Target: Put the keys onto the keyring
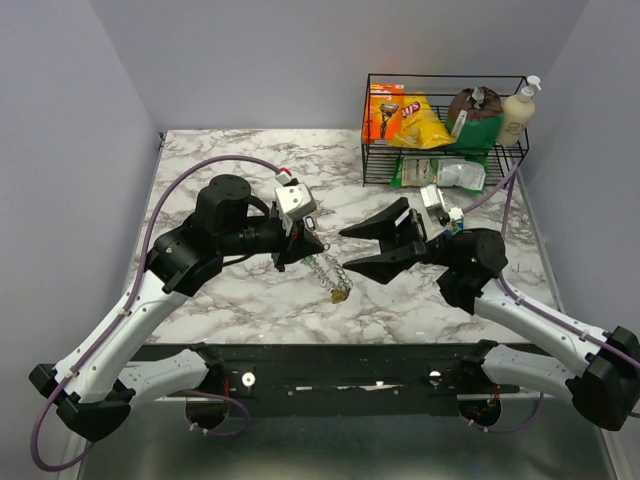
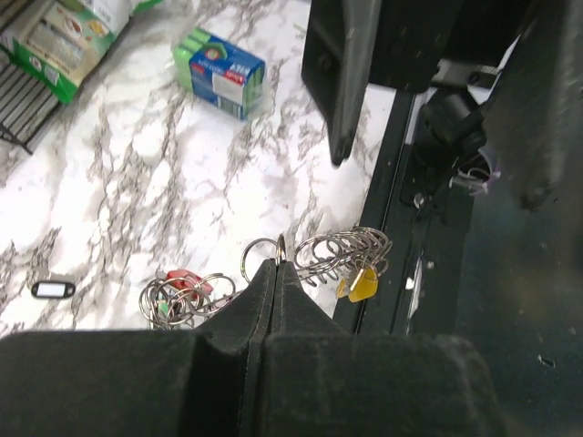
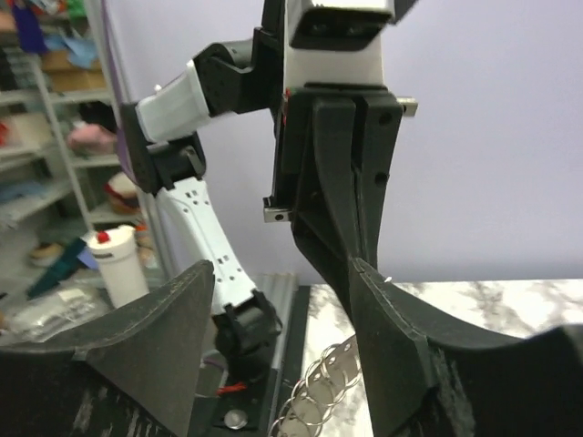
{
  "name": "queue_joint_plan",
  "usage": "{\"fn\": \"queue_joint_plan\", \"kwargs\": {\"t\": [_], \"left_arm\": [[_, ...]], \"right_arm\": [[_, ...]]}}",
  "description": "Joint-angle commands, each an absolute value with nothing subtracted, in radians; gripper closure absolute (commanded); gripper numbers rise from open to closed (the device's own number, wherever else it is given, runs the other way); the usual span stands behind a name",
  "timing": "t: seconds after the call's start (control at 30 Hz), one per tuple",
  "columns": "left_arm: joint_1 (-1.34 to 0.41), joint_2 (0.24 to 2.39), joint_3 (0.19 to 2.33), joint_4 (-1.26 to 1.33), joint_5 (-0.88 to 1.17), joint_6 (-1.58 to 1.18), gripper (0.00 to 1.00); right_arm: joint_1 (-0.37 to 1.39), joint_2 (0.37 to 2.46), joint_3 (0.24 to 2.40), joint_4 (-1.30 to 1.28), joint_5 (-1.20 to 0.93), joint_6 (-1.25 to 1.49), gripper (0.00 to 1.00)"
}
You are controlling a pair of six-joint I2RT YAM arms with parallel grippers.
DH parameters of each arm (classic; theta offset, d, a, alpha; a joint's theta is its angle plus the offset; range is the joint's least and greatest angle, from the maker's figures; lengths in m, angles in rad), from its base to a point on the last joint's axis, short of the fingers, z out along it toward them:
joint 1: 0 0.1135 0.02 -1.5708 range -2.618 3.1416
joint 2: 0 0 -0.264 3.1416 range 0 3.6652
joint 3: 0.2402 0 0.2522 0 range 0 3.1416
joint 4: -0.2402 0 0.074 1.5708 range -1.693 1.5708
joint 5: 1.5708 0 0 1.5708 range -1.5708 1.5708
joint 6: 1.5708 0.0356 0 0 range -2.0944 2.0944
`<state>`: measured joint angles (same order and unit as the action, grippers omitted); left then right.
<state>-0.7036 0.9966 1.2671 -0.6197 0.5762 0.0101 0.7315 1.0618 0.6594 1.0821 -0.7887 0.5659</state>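
The keyring [image 2: 342, 253], a coil of silvery wire loops with a yellow-gold piece [image 2: 361, 284], hangs off the table from my left gripper [image 2: 276, 264], which is shut on its end loop. In the top view the keyring [image 1: 328, 275] dangles down and right from the left gripper [image 1: 300, 246]. The keyring also has a tangle of small rings, a red head showing. My right gripper [image 1: 345, 250] stands open just right of the keyring, fingers apart on either side of it. In the right wrist view, nothing is between its fingers [image 3: 155, 337] and the keyring [image 3: 332, 378] shows low between them.
A black wire basket [image 1: 445, 78] at the back right holds a chip bag, a soap bottle and packets. A blue and green box [image 2: 219, 73] lies on the marble table [image 1: 220, 300]. A small dark oval clip [image 2: 52, 289] sits left of the keyring.
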Motion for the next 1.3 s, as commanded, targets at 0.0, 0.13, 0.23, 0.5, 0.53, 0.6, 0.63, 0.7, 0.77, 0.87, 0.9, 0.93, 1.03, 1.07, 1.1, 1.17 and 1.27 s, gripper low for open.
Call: {"fn": "queue_joint_plan", "kwargs": {"t": [0.0, 0.13, 0.23, 0.5, 0.53, 0.6, 0.63, 0.7, 0.77, 0.87, 0.9, 0.93, 1.03, 1.07, 1.1, 1.17, 1.27], "left_arm": [[-0.701, 1.025, 1.338, -0.753, 0.548, 0.083, 1.0], [-0.701, 1.048, 1.384, -0.805, 0.543, 0.107, 1.0], [-0.703, 1.061, 1.407, -0.839, 0.543, 0.126, 1.0], [-0.701, 1.108, 1.451, -0.908, 0.546, 0.153, 1.0], [-0.703, 1.108, 1.45, -0.907, 0.551, 0.153, 1.0], [-0.703, 1.106, 1.447, -0.9, 0.552, 0.153, 1.0], [-0.703, 1.104, 1.445, -0.899, 0.552, 0.153, 1.0], [-0.703, 1.103, 1.445, -0.894, 0.557, 0.155, 1.0], [-0.703, 1.104, 1.445, -0.89, 0.557, 0.156, 1.0], [-0.703, 1.101, 1.445, -0.885, 0.557, 0.155, 1.0], [-0.703, 1.1, 1.445, -0.884, 0.558, 0.153, 1.0], [-0.703, 1.1, 1.443, -0.885, 0.56, 0.152, 1.0], [-0.703, 1.097, 1.439, -0.876, 0.564, 0.149, 1.0], [-0.703, 1.095, 1.437, -0.874, 0.566, 0.146, 1.0], [-0.703, 1.094, 1.437, -0.874, 0.571, 0.143, 1.0], [-0.704, 1.095, 1.434, -0.87, 0.575, 0.143, 1.0], [-0.703, 1.1, 1.431, -0.867, 0.583, 0.14, 1.0]], "right_arm": [[0.733, 1.046, 0.755, 0.746, -0.828, 0.324, 0.3], [0.733, 1.071, 0.801, 0.603, -0.839, 0.255, 0.35], [0.733, 1.089, 0.813, 0.558, -0.841, 0.236, 0.43], [0.732, 1.161, 0.848, 0.512, -0.867, 0.233, 0.5], [0.733, 1.164, 0.848, 0.515, -0.867, 0.238, 0.5], [0.733, 1.166, 0.845, 0.534, -0.874, 0.245, 0.5], [0.732, 1.169, 0.842, 0.537, -0.876, 0.248, 0.5], [0.733, 1.17, 0.842, 0.554, -0.885, 0.262, 0.55], [0.733, 1.18, 0.845, 0.557, -0.89, 0.267, 0.6], [0.733, 1.195, 0.85, 0.554, -0.908, 0.268, 0.64], [0.733, 1.196, 0.851, 0.554, -0.913, 0.268, 0.65], [0.733, 1.197, 0.853, 0.554, -0.916, 0.268, 0.66], [0.735, 1.203, 0.853, 0.554, -0.922, 0.268, 0.68], [0.735, 1.203, 0.854, 0.555, -0.923, 0.268, 0.7], [0.735, 1.204, 0.854, 0.555, -0.922, 0.27, 0.7], [0.735, 1.203, 0.853, 0.561, -0.923, 0.273, 0.71], [0.735, 1.207, 0.851, 0.578, -0.927, 0.285, 0.71]]}}
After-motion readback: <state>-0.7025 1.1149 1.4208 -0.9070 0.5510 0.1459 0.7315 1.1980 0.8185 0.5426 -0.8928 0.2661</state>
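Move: The small steel ring that the right hand goes for is pinched in the left fingertips, right at the left hand's own point. From the right hand it lies about 4 cm ahead, 3 cm to the left and 5 cm lower. The laden keyring hangs beneath it: its yellow tag is roughly 2 cm back of the right hand, level sideways and 10 cm below, its red tag some 9 cm ahead, 4 cm left and 9 cm below. Down, with some forward and left, the right hand drops about 8 cm towards the ring in the left fingertips, its raised fingers tipping down some 20 degrees to near level. They narrow from wide to roughly a third open, one tip on either side of the ring. The left hand keeps its pinch and sinks about 2.5 cm, its fingers dipping too. ##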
